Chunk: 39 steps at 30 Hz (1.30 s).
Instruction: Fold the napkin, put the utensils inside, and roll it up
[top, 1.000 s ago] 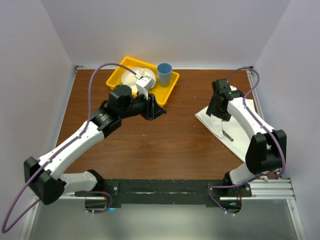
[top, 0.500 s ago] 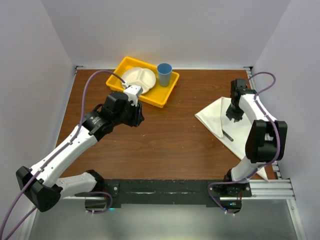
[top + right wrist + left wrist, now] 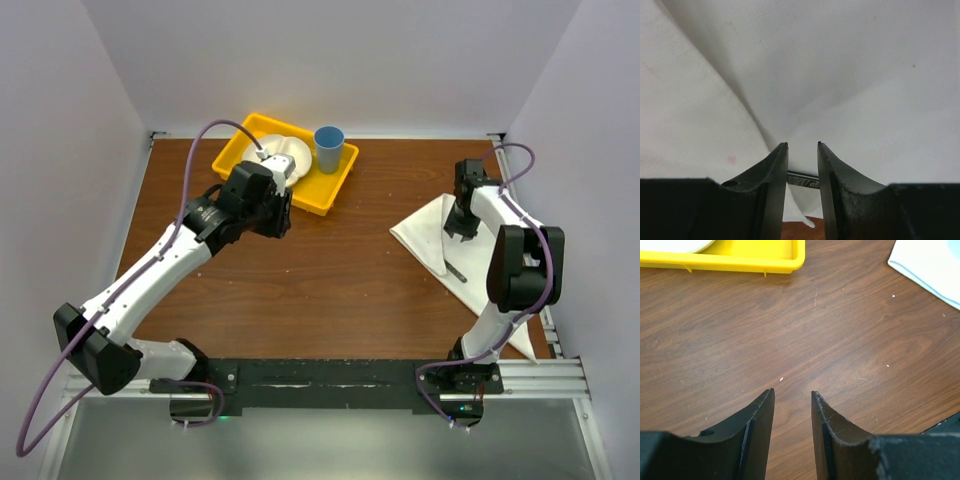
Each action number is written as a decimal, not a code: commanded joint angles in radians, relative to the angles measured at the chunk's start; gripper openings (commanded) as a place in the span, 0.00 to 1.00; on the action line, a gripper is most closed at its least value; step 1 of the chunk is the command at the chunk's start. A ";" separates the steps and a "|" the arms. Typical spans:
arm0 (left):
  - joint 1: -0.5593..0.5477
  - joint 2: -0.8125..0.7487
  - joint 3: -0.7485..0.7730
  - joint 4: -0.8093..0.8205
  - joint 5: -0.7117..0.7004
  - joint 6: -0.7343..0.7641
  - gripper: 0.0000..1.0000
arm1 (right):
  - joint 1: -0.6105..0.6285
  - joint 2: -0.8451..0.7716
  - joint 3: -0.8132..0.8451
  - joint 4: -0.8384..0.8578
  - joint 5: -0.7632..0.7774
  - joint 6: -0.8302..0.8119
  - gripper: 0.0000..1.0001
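The white napkin (image 3: 425, 236) lies creased and partly folded at the right side of the table. It fills the right wrist view (image 3: 840, 75). The knife (image 3: 456, 271) lies on it, and its dark handle (image 3: 802, 179) shows as a strip crossing under my right fingers. My right gripper (image 3: 462, 228) (image 3: 802, 145) hovers low over the cloth, jaws narrowly apart and nothing pinched between the tips. Beside the yellow tray, my left gripper (image 3: 280, 222) (image 3: 792, 392) is open and empty over bare wood. A napkin corner (image 3: 930, 265) shows at that view's upper right.
The yellow tray (image 3: 330, 190) (image 3: 740, 262) at the back left holds a white divided plate (image 3: 280, 150) and a blue cup (image 3: 328, 148). Brown tabletop (image 3: 340, 270) lies between the arms. Walls close in the left, back and right sides.
My right gripper has moved right and back over the napkin, and its jaws have narrowed. My left gripper has pulled back from the tray's front right corner toward the tray's front edge.
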 commanded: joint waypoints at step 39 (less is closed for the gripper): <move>0.010 0.019 0.124 -0.030 0.008 0.037 0.41 | 0.245 0.274 0.295 0.022 -0.270 0.073 0.43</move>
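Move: Beside the right hand, about 3 cm to its left and 4 cm below, runs the napkin's fold edge. The knife handle sticks out roughly 7 cm behind the hand and 2 cm left; the napkin's left corner is some 17 cm left and 2 cm ahead, with the yellow tray's middle about 43 cm left and 18 cm ahead. From the left hand, the fold edge lies about 39 cm right, 7 cm ahead and 20 cm down. Sinking about 4 cm with a slight drift left, the right hand sets its slightly parted fingertips on the napkin by the fold edge, then drags the cloth left and forward towards the tray, gathering speed and reaching some 15 cm left of its start. The wrist turns about 20 degrees, mainly counter-clockwise; the fingers never close. The left hand rises about 3 cm, then waits. ##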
